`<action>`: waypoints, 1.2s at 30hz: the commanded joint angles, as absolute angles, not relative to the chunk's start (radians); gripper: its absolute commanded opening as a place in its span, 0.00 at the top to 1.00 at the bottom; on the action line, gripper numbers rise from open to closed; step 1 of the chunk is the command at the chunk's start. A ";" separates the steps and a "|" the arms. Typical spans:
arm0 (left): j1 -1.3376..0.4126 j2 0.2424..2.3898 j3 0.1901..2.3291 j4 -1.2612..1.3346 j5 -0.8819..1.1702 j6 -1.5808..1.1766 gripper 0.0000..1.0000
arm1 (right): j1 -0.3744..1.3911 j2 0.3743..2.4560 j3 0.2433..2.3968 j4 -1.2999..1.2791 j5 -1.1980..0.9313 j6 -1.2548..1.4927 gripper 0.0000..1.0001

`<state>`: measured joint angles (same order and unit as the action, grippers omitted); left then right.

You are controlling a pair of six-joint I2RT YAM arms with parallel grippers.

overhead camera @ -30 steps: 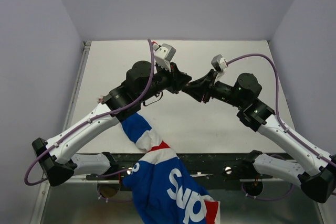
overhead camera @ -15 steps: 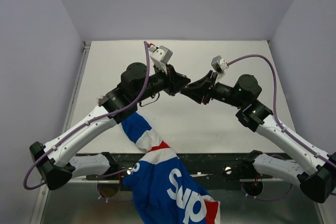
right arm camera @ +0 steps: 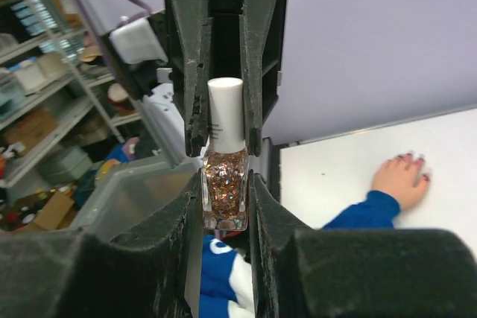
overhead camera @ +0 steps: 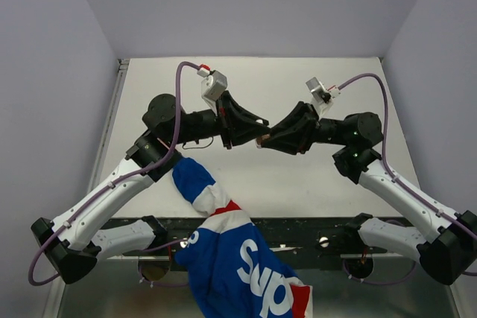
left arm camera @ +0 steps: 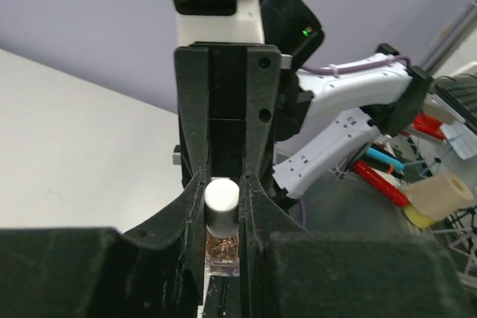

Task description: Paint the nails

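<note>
A small polish bottle with copper glitter hangs in the air between both arms over mid-table. My right gripper is shut on its glass body. My left gripper is shut on its white cap, which the right wrist view also shows as the cap. A bare hand lies flat on the table, and its reddish nails show at the fingertips. From above the hand is hidden under my left arm; only the blue, white and red sleeve shows.
The white table has a raised rail along its left edge and grey walls on three sides. The sleeved arm crosses the near edge between the two arm bases. Shelves and clutter stand beyond the table.
Both grippers, joined at the bottle, have shifted slightly toward the near edge and turned more level. The left arm's elbow has swung left. The left jaws have eased slightly on the cap.
</note>
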<state>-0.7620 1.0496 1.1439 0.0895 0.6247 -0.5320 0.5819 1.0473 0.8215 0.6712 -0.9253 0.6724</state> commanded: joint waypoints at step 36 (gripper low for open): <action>-0.669 1.006 1.267 -0.041 0.855 -0.453 0.01 | 0.557 1.006 0.902 0.490 -0.980 0.557 0.99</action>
<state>-0.7151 1.0382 1.2121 0.0921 0.9161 -0.5293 0.5629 1.0431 0.8413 0.8318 -1.0599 0.8112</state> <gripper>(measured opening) 0.985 0.321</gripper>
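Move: The left hand already pinches the nail polish's white cap, with the glass bottle about 4 cm straight below. The right hand already holds that bottle between its fingertips, and the cap sits about 4 cm straight above this hand. Of the right hand, the person's hand with the nails lies on the table some 35 cm to the left, roughly 15 cm ahead and about 30 cm lower. Back towards the bases, and slightly up, both hands swing together about 5 cm with the nail polish between them, the left twisting its grip on the cap nearly 20 degrees clockwise while the right turns the bottle as far counter-clockwise, in the tightening sense. After a brief stop the left fingers open wide and let go of the cap; then both hands ease forward a couple of centimetres, partly turning back, the right keeping its hold. ##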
